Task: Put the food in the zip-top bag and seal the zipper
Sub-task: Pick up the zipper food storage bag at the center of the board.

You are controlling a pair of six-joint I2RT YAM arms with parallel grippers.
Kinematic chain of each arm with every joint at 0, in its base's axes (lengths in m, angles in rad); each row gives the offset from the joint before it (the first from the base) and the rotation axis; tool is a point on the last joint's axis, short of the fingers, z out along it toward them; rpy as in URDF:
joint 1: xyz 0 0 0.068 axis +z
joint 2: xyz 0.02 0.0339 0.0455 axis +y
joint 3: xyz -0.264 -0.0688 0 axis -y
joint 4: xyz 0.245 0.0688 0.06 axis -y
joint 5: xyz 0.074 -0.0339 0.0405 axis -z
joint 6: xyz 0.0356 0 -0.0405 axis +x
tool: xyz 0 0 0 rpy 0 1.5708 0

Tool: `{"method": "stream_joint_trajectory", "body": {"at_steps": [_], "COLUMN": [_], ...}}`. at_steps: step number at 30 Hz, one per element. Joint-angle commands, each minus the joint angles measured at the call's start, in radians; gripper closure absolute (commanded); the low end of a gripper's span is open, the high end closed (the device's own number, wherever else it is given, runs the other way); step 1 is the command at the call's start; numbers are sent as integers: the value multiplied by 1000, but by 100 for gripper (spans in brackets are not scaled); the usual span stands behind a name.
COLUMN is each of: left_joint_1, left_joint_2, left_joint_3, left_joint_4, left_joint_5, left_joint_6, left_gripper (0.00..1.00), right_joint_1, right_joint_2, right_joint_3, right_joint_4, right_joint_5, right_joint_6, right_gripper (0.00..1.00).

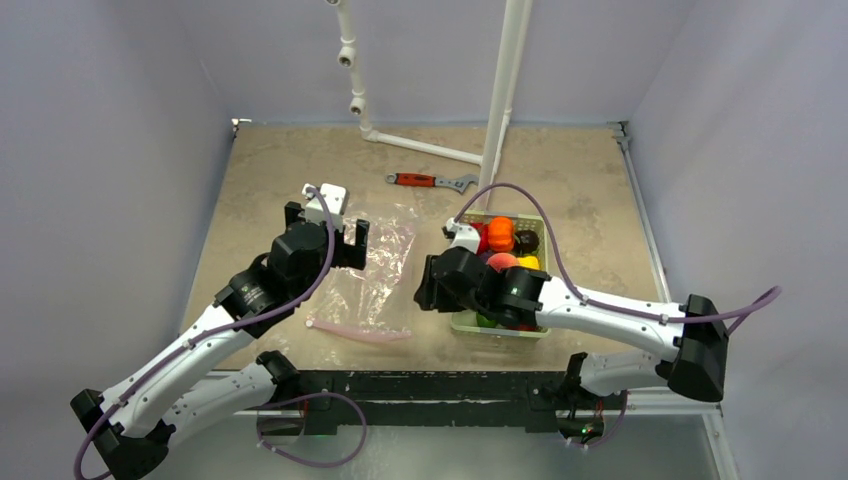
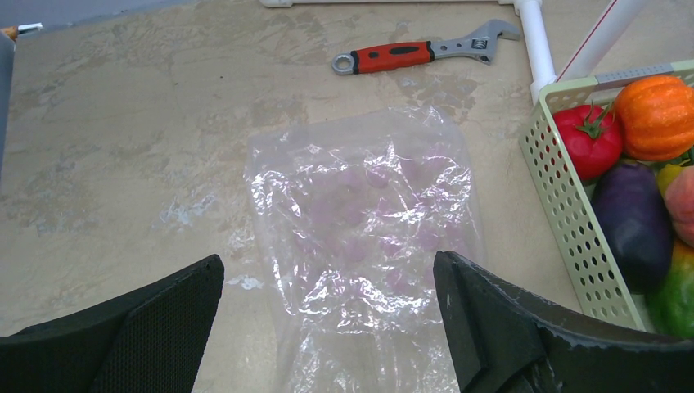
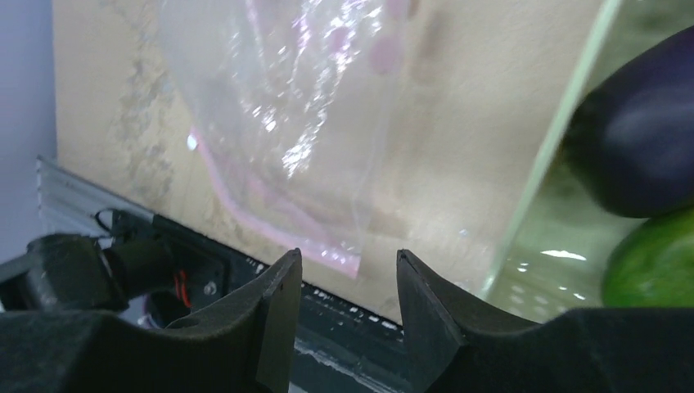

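Note:
The clear zip-top bag [image 1: 368,275] lies flat on the table, its pale pink zipper [image 1: 358,330] toward the near edge. All the food [image 1: 503,250] sits in the light green basket [image 1: 500,330]: a red tomato [image 2: 591,139], an orange pumpkin [image 2: 655,115], a dark purple eggplant [image 2: 634,221] and a green piece [image 3: 655,262]. My left gripper [image 2: 327,278] hovers open over the bag's far end [image 2: 360,205], holding nothing. My right gripper [image 3: 349,258] stands open and empty between bag and basket, near the zipper's right corner [image 3: 327,254].
A red-handled wrench [image 1: 430,181] lies at the back of the table, beside a white pipe frame [image 1: 500,100]. The basket's wall [image 3: 556,139] is close on the right gripper's right. The table's dark front rail [image 3: 205,278] runs just under it.

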Motion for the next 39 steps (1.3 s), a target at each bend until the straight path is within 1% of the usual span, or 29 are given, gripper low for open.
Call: {"method": "stream_joint_trajectory", "body": {"at_steps": [1, 4, 8, 12, 19, 20, 23, 24, 29, 34, 39], "left_joint_1": [4, 4, 3, 3, 3, 3, 4, 3, 3, 4, 4], "left_joint_2": [-3, -6, -9, -10, -7, -7, -9, -9, -7, -7, -7], "left_joint_3": [8, 7, 5, 5, 4, 4, 4, 4, 4, 5, 4], "left_joint_4": [3, 3, 4, 3, 4, 5, 3, 4, 3, 3, 3], "left_joint_5": [-1, -2, -9, -12, -11, -11, -11, -11, -9, -11, -14], "left_joint_6": [-1, 2, 4, 4, 3, 2, 2, 3, 3, 4, 5], "left_gripper": [1, 1, 1, 2, 2, 2, 2, 2, 2, 2, 2], "right_joint_1": [85, 142, 202, 234, 235, 235, 235, 235, 230, 203, 145], "right_joint_2": [7, 33, 67, 97, 135, 142, 165, 171, 178, 193, 226], "right_joint_3": [36, 25, -10, -35, -93, -99, -124, -131, -155, -161, -173], "right_joint_4": [54, 77, 114, 140, 142, 145, 170, 178, 241, 295, 366], "right_joint_5": [-36, -45, -48, -29, 12, 13, -15, -9, 20, 40, 43], "right_joint_6": [45, 69, 119, 185, 309, 323, 344, 360, 403, 419, 398], "right_gripper": [51, 49, 39, 34, 32, 30, 29, 26, 23, 23, 24]}}
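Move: The zipper bag's near right corner, at the end of its pink zipper strip, lies about 6 cm back from the right hand, 4 cm to its left and some 14 cm below. The bag's middle is roughly 7 cm ahead of that hand and 14 cm left; the food basket stands about 6 cm ahead and 15 cm right. From the left hand, the same corner is some 15 cm back, 12 cm right and 24 cm below. Back and to the left, away from the food basket, the right hand sweeps about 8 cm back and 5 cm left, then sinks some 6 cm more towards the bag's near right corner, tipping its fingers about 15 degrees further down. It ends by easing forward about 3 cm and slightly left, low over the zipper strip's right end; the fingers spread from half open to about three quarters. ##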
